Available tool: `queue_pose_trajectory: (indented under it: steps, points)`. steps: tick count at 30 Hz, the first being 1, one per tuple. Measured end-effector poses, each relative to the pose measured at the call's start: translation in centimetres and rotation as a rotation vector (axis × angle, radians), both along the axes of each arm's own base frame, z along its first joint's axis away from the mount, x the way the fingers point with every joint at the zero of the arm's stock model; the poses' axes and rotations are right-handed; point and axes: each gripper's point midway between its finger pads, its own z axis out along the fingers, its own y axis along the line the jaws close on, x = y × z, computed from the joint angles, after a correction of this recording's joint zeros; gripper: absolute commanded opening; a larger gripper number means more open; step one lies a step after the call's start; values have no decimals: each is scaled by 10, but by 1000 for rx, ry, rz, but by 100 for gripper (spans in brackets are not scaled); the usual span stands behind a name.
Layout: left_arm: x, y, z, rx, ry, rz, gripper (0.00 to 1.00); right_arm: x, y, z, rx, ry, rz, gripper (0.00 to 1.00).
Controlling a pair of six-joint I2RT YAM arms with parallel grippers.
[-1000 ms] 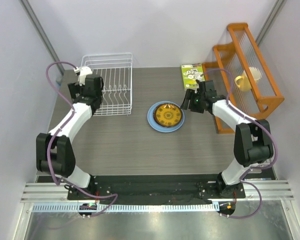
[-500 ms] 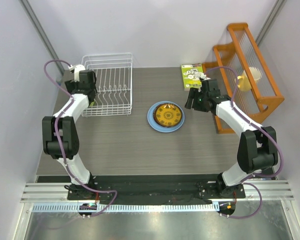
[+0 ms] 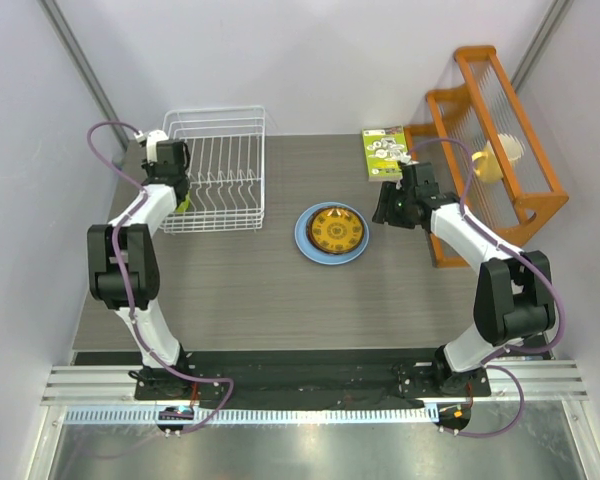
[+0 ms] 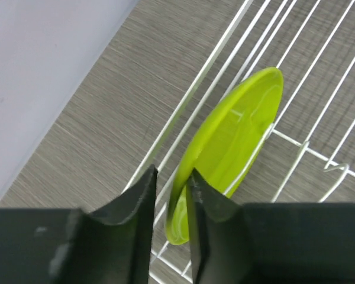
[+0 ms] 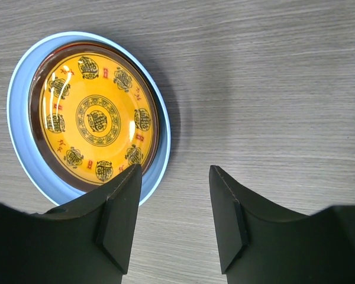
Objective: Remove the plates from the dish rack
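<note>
The white wire dish rack (image 3: 225, 165) stands at the back left. A lime green plate (image 4: 236, 136) leans on edge against its left side wire (image 4: 208, 62). My left gripper (image 4: 171, 171) has its jaws drawn in round that plate's rim, the right finger against it. From above, the left gripper (image 3: 177, 195) sits at the rack's left edge. A yellow patterned plate (image 3: 332, 229) lies stacked on the large light blue plate (image 3: 305, 240) at mid-table. My right gripper (image 5: 175, 167) hovers open just right of the blue plate (image 5: 23, 154), holding nothing.
An orange wooden shelf rack (image 3: 500, 130) stands along the right side with a pale cup (image 3: 495, 160) in it. A green and white packet (image 3: 384, 150) lies at the back beside it. Walls close in on the left and behind.
My left gripper has reached over the rack's left edge and its jaws have narrowed round the lime green plate. The right gripper's jaws have narrowed a little; it has barely moved.
</note>
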Motion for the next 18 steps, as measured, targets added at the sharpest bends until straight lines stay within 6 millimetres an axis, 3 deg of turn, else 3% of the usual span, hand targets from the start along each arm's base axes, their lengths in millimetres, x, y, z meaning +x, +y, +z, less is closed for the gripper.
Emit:
queue_pose_trajectory:
  steps: [5,14,18]
  points:
    - [0,-2,-1,1,7,-9,0,-3,-1,-3,-3,8,0,55]
    - [-7,-4,0,10,36,-33,0,-11,-4,-4,-9,9,-5,56]
    - [-11,-4,24,36,5,-41,0,-14,-6,0,-13,-4,-12,58]
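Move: The green plate stands on edge in the rack's leftmost slots. Its near upper rim is already between my left fingertips, and its middle lies about 5 cm ahead of my left hand and 5 cm below. The rack's middle is some 11 cm to my left hand's right, 2 cm farther out; the blue plate with the stack on it lies about 41 cm right and 12 cm back. From my right hand the green plate is roughly 55 cm left and 13 cm ahead. I finish shutting my left fingers, pinching the rim of the green plate while my hand barely shifts. Once they have closed I draw back about 1 cm and then lift with growing speed, ending roughly 2.5 cm higher and keeping the pinch. My empty right hand eases back some 1.5 cm beside the stacked plates, fingers half open. ##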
